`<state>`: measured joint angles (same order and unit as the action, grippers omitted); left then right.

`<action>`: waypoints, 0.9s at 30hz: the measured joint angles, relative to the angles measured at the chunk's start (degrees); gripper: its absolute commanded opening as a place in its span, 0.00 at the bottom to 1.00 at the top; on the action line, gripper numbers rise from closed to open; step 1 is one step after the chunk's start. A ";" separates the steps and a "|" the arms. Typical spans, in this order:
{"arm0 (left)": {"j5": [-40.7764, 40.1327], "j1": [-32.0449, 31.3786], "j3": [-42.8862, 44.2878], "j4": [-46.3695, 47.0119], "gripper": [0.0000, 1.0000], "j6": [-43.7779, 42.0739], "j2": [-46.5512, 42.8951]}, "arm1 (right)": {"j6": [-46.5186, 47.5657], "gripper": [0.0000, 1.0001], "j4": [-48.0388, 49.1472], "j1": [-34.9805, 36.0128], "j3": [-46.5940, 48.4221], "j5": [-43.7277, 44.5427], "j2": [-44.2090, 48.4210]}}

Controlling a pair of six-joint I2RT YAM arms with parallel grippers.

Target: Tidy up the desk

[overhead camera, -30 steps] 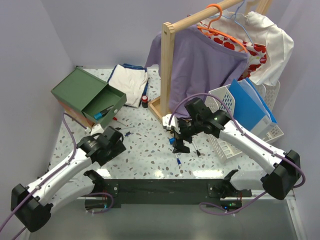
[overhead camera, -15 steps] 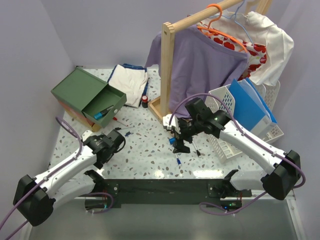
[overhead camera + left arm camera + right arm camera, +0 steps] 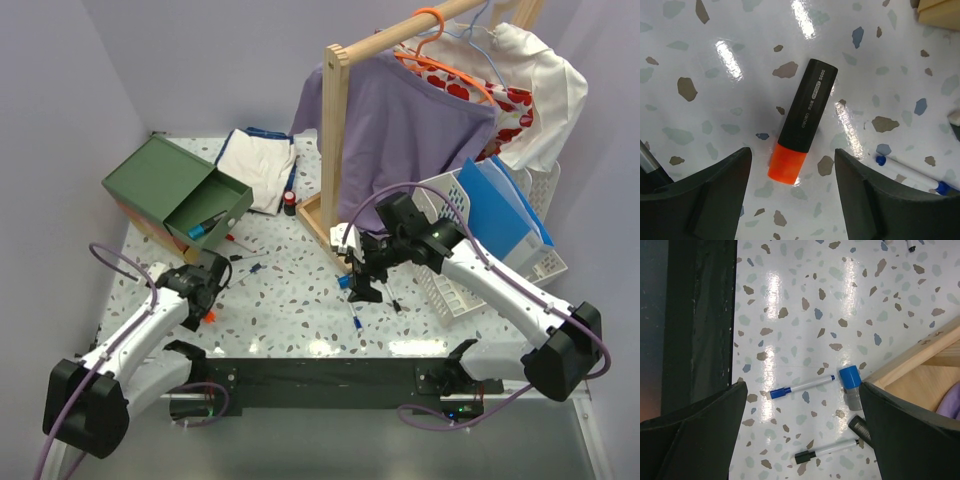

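The desk [image 3: 292, 262] is a glossy white speckled top with a black front rail [image 3: 320, 375]. My left gripper [image 3: 203, 292] is open at the near left, just above an orange-capped black highlighter [image 3: 805, 122] that lies flat on the desk. Its orange cap sits between the jaws [image 3: 791, 192], untouched. My right gripper [image 3: 364, 286] is open and empty above loose pens by the rack's foot: a blue-capped pen [image 3: 801, 388], a black-capped pen [image 3: 827, 450] and a grey marker with a blue cap [image 3: 852, 386].
A green-topped drawer box [image 3: 165, 185] stands open at the back left with pens inside. White cloth [image 3: 255, 165] and a small red-capped bottle [image 3: 289, 207] lie behind. A wooden clothes rack [image 3: 338, 140] with shirts and a white basket [image 3: 452, 292] of blue folders fill the right.
My left arm has swung left and back towards the near-left corner, and its gripper now hangs over the orange highlighter. My right gripper has barely shifted.
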<state>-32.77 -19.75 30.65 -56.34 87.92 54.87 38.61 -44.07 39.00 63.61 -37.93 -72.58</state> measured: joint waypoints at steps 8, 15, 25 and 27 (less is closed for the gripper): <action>4.09 3.82 -3.58 6.43 0.69 -4.42 4.04 | -0.02 0.99 -0.02 -1.64 0.00 -1.03 1.66; 4.24 6.97 -2.62 7.41 0.59 -7.28 7.45 | 0.00 0.99 -0.04 -2.23 0.00 -2.14 2.58; 3.80 7.93 -2.27 9.40 0.16 -9.46 8.63 | 0.04 0.99 -0.17 -2.51 0.00 -2.36 2.91; 3.87 8.13 -2.38 9.44 0.08 -9.62 8.28 | 0.04 0.99 -0.26 -2.69 0.00 -2.51 3.19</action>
<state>-28.91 -11.62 28.27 -46.89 78.30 63.16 38.65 -44.34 36.32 63.61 -40.45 -69.38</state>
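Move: Almost under the left hand, about 2 cm ahead, 2 cm to its left and 3 cm down, lies the black highlighter with the orange cap. From that hand the blue marker is some 10 cm ahead and 10 cm right, the black marker about 16 cm ahead and 11 cm right, and the wooden organizer's near corner roughly 14 cm ahead and 6 cm left. The highlighter is about 42 cm left of the empty right hand, 4 cm back and 17 cm down. Sinking about 3 cm onto the highlighter, the left hand tips its wrist slightly, eases some 1 cm left, then stays low while its half-open fingers close from both sides and pinch the barrel near the orange cap; the gripper's effort rises. The empty right hand, wide open, rises about 2 cm, clear of the table. ##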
